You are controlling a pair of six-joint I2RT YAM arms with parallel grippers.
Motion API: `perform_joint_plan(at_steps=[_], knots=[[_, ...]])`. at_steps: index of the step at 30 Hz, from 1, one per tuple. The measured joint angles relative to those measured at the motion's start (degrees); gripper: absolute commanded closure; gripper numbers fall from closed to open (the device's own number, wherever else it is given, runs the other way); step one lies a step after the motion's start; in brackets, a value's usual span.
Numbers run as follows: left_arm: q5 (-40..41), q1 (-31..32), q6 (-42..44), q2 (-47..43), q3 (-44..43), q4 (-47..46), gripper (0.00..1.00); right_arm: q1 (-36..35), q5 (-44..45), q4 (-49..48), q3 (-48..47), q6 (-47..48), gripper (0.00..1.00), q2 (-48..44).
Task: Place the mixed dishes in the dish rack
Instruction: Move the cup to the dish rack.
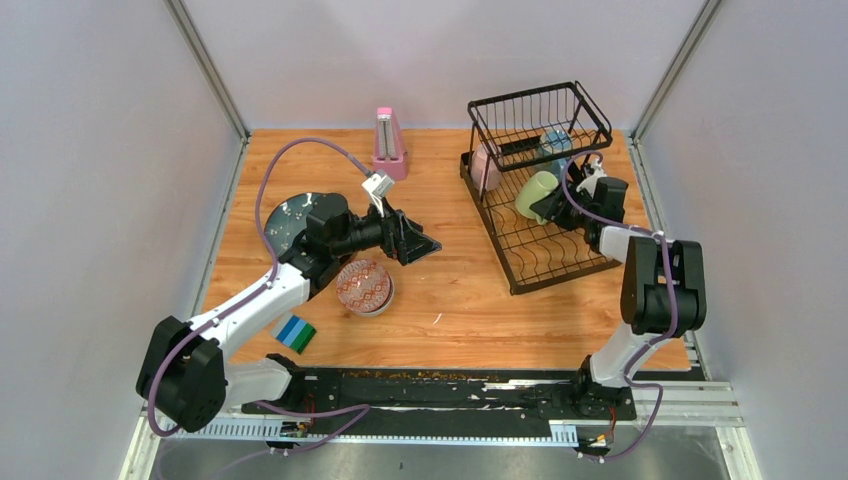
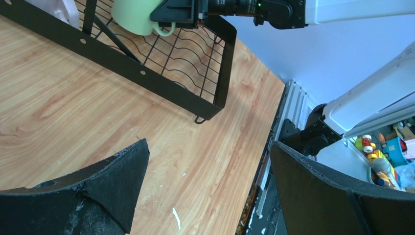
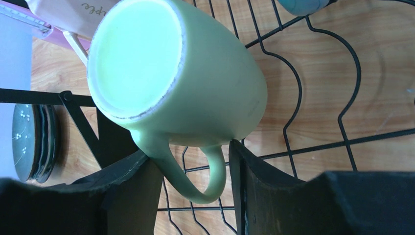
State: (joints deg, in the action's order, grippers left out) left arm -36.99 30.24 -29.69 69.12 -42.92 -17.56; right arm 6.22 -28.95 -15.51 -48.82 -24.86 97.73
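Observation:
The black wire dish rack stands at the back right. My right gripper reaches into it, part open around the handle of a pale green mug. The mug is tilted, base toward the wrist camera, above the rack's wavy wires. A pink-white mug sits in the rack, and a blue-patterned piece lies in the basket end. My left gripper hovers open and empty over bare table. A red-patterned bowl sits just below it. Blue-grey plates are stacked at the left, partly hidden by the left arm.
A pink metronome stands at the back centre. A blue-green striped block lies near the left arm's base. White walls close in the table on three sides.

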Motion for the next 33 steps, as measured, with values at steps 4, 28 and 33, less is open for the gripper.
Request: perform_joint_plan(at_steps=[4,28,33], knots=[[0.0,0.0,0.0,0.0,0.0,0.0,0.00,0.4,-3.1,0.1,-2.8,0.1,0.48,2.9],[-1.3,0.0,-1.0,3.3,-0.8,0.2,0.00,-3.9,6.9,0.1,-4.7,0.2,0.24,3.5],[-1.5,0.0,-1.0,3.3,-0.8,0.2,0.00,-3.9,7.7,0.4,-4.4,-0.7,0.24,2.7]])
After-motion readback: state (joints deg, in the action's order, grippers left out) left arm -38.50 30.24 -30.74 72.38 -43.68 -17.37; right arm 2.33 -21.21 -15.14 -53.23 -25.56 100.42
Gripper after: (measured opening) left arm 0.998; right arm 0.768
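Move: The green cup, tilted bottom-up with its handle between the right fingers, has its middle about 3 cm ahead and 4 cm left of the right hand, at roughly its height. Its resting spot on the rack's lower tray is some 5 cm ahead and 6 cm left. The pink cup stands about 10 cm ahead and 14 cm left, the blue mug 12 cm ahead and 1 cm right. From the left hand, the green cup is roughly 17 cm ahead, 24 cm right and 16 cm below. Forward and slightly left at nearly constant height, the right hand takes the green cup about 3 cm towards the pink cup, turning a few degrees counter-clockwise. It then almost stops and turns back some 5 degrees or more, while its fingers spread steadily from half to about three-quarters open around the handle, letting go of it. ##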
